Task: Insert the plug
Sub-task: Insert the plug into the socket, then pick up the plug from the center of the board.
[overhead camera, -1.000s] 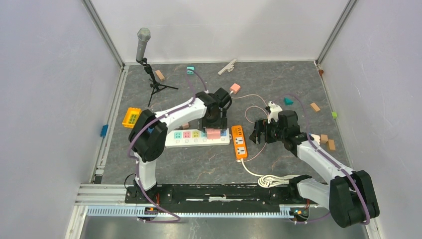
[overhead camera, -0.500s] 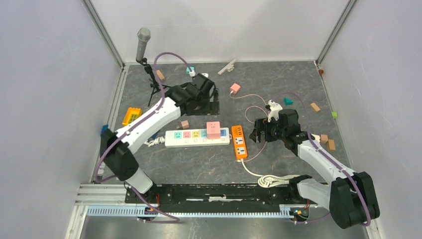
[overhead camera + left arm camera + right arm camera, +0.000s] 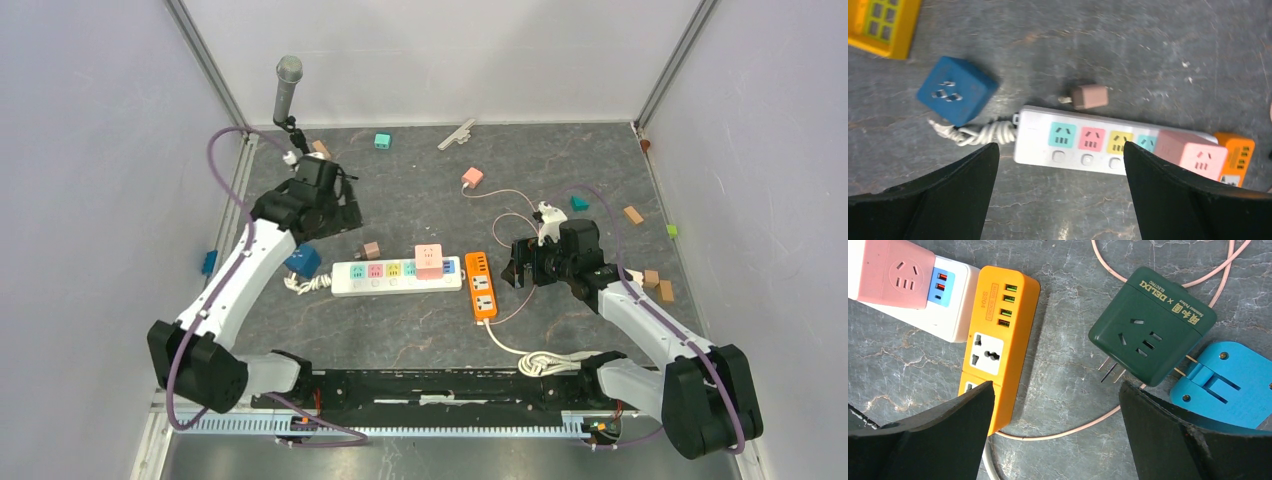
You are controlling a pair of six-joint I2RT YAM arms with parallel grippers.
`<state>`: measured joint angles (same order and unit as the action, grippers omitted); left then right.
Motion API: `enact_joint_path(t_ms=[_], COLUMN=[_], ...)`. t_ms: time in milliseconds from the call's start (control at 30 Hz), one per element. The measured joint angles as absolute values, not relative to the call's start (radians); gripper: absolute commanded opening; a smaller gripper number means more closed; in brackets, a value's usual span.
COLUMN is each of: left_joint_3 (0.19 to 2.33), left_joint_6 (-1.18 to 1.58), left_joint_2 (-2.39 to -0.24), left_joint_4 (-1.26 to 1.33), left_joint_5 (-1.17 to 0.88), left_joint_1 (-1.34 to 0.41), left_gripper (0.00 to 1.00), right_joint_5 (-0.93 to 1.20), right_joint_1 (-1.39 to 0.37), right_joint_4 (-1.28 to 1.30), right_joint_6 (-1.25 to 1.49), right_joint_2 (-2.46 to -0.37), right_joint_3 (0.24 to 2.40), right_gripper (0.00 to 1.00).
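Observation:
A white power strip [image 3: 397, 277] [image 3: 1098, 145] lies mid-table with coloured sockets. A pink cube plug [image 3: 429, 260] [image 3: 1190, 152] [image 3: 895, 272] sits on its right end. My left gripper [image 3: 335, 215] [image 3: 1060, 147] hangs open and empty, above and left of the strip. An orange power strip [image 3: 482, 285] [image 3: 998, 340] lies just right of the white one. My right gripper [image 3: 520, 268] [image 3: 1057, 387] is open and empty, between the orange strip and a dark green plug [image 3: 1150, 325] lying prongs out on the table.
A blue cube [image 3: 302, 262] [image 3: 957, 90] and a small brown plug [image 3: 371, 250] [image 3: 1089, 96] lie by the white strip's left end. A blue adapter [image 3: 1228, 385] lies beside the green plug. A microphone stand [image 3: 288, 90], pink corded plug [image 3: 473, 177] and coiled cable [image 3: 545, 362] are around.
My left gripper has opened a little wider, moved away from the pink cube plug on the white strip, and swung back and to the left. The right arm has not moved.

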<state>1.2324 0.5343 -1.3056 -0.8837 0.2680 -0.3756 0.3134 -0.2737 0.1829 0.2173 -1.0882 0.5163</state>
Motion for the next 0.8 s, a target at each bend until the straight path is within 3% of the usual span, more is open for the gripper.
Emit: enact_joint_path(t_ms=[333, 800], left_joint_3=[1.146, 1.124], left_joint_6=[0.604, 0.766], left_joint_2=[-1.288, -1.539], left_joint_4=[-0.888, -0.91], left_joint_5=[0.251, 0.147], left_joint_1=[-0.097, 0.113], left_gripper=[1.0, 0.99], right_joint_5=[0.313, 0.315], right_joint_1=[-0.274, -0.274], right_joint_4=[0.19, 0.19], right_joint_6=[0.203, 0.2], right_joint_2=[-1.095, -1.095], right_joint_3=[0.518, 0.518], right_gripper=[0.98, 0.98])
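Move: The blue plug cube lies about 14 cm to the left of the left hand, some 2 cm ahead and 16 cm below. The white power strip's middle is about 10 cm to this hand's right and 3 cm back; the small brown plug is 4 cm right and 4 cm ahead, both some 16 cm down. From the idle right hand, the blue plug cube is roughly 56 cm left, 4 cm ahead and 4 cm lower. The open left hand swings 12 cm left, then sinks 10 cm towards the blue plug cube, turning counter-clockwise, fingers steepening. ##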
